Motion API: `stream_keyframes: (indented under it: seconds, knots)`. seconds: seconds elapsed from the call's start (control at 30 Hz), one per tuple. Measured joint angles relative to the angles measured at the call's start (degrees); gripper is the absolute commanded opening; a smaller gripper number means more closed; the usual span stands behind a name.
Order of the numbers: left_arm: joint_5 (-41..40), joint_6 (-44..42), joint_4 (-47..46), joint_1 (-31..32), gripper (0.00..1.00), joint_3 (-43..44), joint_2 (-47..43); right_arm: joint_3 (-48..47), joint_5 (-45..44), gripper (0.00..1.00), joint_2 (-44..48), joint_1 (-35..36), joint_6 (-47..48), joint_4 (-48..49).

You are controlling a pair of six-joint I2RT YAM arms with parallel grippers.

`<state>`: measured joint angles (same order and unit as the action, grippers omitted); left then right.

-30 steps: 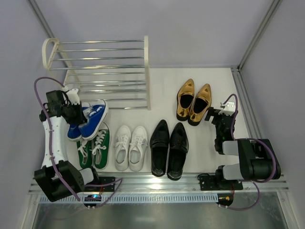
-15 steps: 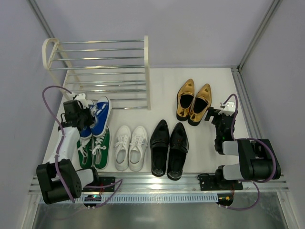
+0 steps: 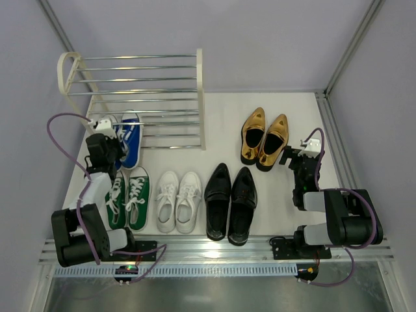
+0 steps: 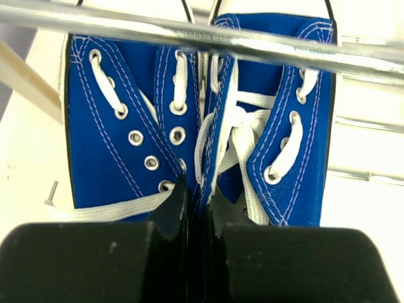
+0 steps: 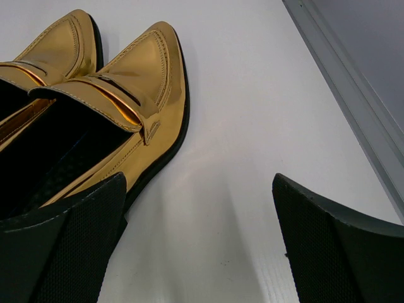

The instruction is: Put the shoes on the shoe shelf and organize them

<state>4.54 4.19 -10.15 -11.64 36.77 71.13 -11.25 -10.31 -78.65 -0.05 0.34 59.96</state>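
My left gripper (image 3: 112, 148) (image 4: 201, 202) is shut on the blue sneakers (image 3: 130, 138) (image 4: 189, 120), pinching their two inner collars together. The pair points toe-first into the left front of the shoe shelf (image 3: 136, 97), under a chrome rod (image 4: 252, 47). On the floor in front lie the green sneakers (image 3: 129, 198), white sneakers (image 3: 177, 201) and black loafers (image 3: 231, 203). The gold shoes (image 3: 264, 138) (image 5: 139, 69) sit further back on the right. My right gripper (image 3: 300, 155) (image 5: 199, 208) stands open just right of the gold pair, nothing between its fingers.
The shelf's cream end frame (image 3: 201, 97) stands between the rack and the gold shoes. A metal rail (image 3: 338, 143) (image 5: 353, 82) runs along the right edge of the white floor. Grey walls close in the left, back and right.
The left arm has carried the blue sneakers away from above the green pair, back toward the shelf, turning them toe-first under the front rods. The right arm has not moved.
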Motion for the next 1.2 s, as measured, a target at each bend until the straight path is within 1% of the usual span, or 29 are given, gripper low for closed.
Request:
stream_keyframes:
  seconds: [0.17,0.27,0.53,0.7,0.93,1.2]
  knots:
    - [-0.2,-0.1,-12.5,0.0,0.0,-4.2,3.7,0.0,0.0,0.97,0.0,0.0,0.0,0.0]
    - [-0.2,0.0,-15.7,0.0,0.0,-5.3,6.9,0.0,0.0,0.97,0.0,0.0,0.0,0.0]
    - [-0.3,0.2,-23.8,-0.8,0.0,-5.1,13.4,0.0,0.0,0.97,0.0,0.0,0.0,0.0]
    - [-0.8,0.3,-26.8,-1.6,0.0,-4.0,16.5,0.0,0.0,0.97,0.0,0.0,0.0,0.0]
    - [-1.2,-0.1,-29.9,-1.8,0.0,-3.6,17.0,0.0,0.0,0.97,0.0,0.0,0.0,0.0]
    - [-0.1,-0.7,-29.6,-2.1,0.0,1.3,18.2,0.0,0.0,0.97,0.0,0.0,0.0,0.0]
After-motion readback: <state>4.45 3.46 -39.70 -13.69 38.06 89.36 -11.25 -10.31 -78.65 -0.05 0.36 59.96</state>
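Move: At the left end of the shelf, the bottom tier's place for the held blue shoes has its middle about 7 cm ahead of the left hand, 2 cm left and 9 cm below. The left side frame stands some 8 cm left and 8 cm ahead, its middle about 2 cm lower. The green shoes lie roughly 21 cm back, 3 cm right and 10 cm down. From the idle right hand, that place is about 67 cm left, 8 cm ahead and 6 cm below. Feeding the blue shoes toe-first deeper under the upper bars, the left hand keeps both inner sides pinched. It first sinks about 4 cm while easing forward, then drifts left and rises back to its starting height as it pushes on, some 7 cm forward and 3 cm left overall. The wrist tips the fingers up roughly 10 degrees. ##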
